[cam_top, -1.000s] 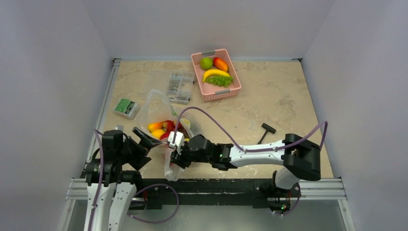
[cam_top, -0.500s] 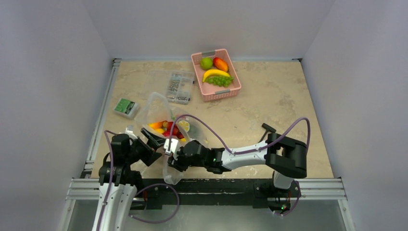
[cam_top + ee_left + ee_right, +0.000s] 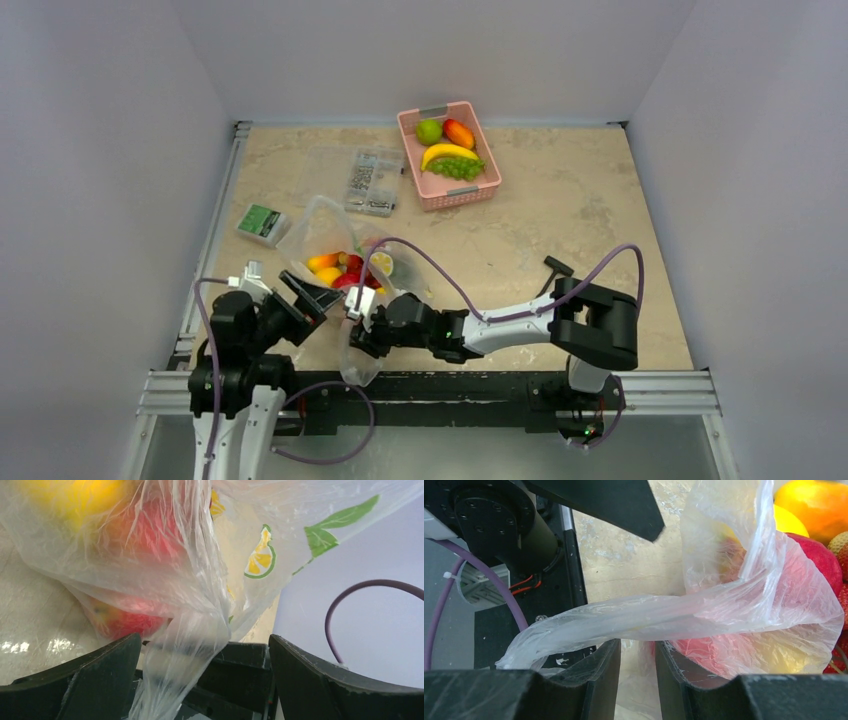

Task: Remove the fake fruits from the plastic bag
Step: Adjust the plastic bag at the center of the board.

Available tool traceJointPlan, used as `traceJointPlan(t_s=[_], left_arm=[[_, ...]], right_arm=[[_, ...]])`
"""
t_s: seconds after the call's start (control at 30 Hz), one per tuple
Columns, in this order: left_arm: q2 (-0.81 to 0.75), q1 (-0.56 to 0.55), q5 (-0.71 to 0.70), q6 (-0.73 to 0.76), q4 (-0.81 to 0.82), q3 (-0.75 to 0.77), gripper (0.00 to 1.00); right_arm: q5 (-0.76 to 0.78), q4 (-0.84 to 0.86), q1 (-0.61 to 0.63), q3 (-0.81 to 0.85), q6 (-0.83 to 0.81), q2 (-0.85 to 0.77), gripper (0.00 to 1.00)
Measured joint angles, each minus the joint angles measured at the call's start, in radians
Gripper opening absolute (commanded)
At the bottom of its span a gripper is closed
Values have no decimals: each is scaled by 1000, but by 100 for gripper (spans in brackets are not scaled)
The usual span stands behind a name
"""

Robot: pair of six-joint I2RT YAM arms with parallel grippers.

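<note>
The plastic bag [image 3: 322, 232] lies at the near left of the table, clear and crinkly with lemon prints. Inside it sit the fake fruits [image 3: 340, 268], red, orange and yellow ones. My right gripper [image 3: 357, 322] is at the bag's near end. In the right wrist view its jaws [image 3: 637, 647] stand narrowly apart with bag film bunched between them and a twisted strand [image 3: 634, 615] across the tips. Red fruit [image 3: 819, 555] shows through the film. My left gripper [image 3: 312, 292] is wide open beside the bag. Loose film [image 3: 185, 650] hangs between its fingers, close to a red fruit [image 3: 130, 622].
A pink basket [image 3: 452, 193] at the back holds a banana [image 3: 447, 152], green grapes, a lime and a mango. A clear parts case [image 3: 365, 180] and a small green-white box [image 3: 262, 223] lie behind the bag. A black tool [image 3: 555, 268] lies to the right.
My right gripper has drawn the bag's near end toward the table's near edge while its jaws narrowed. The left arm has turned a little, almost in place, still wide open.
</note>
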Motion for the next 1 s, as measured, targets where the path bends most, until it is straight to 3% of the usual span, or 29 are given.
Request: traceJointPlan(t_s=[0.17, 0.23, 0.47, 0.53, 0.8, 0.93, 1.0], left_arm=[[201, -3, 90, 73, 103, -45, 100], [277, -16, 93, 111, 126, -46, 94], [410, -171, 51, 155, 225, -100, 13], [430, -180, 28, 150, 238, -118, 0], [342, -185, -23, 80, 345, -227, 0], [323, -185, -11, 31, 443, -282, 0], [323, -185, -10, 9, 469, -296, 0]], right_arm=[[-10, 11, 0, 0, 0, 0, 31], [-11, 17, 0, 0, 0, 0, 31], [-2, 17, 0, 0, 21, -16, 36], [13, -5, -1, 0, 31, -39, 40], [117, -228, -36, 19, 112, -269, 59], [144, -330, -76, 72, 170, -317, 57], [144, -361, -82, 73, 200, -318, 50]])
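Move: The near film of the bag's mouth, which my open left hand goes for, lies about 2 cm ahead of it, 4 cm to its right and 8 cm below. The red fruit in the bag is some 5 cm ahead, 2 cm right and 12 cm down; the yellow fruit 6 cm ahead, 2 cm left, equally low. From my right hand, already among the bag's folds, that near film is roughly 7 cm straight ahead, about level in height. I drop my left hand some 9 cm onto the bag's near film, easing forward and to the right, and shut the wide-open fingers on the plastic on the way down; once shut, they creep 2 cm farther forward. Then I raise my right hand about 10 cm, drawing it to the right and forward over the bag, turning some 15 degrees clockwise while its fingers spread wider. ##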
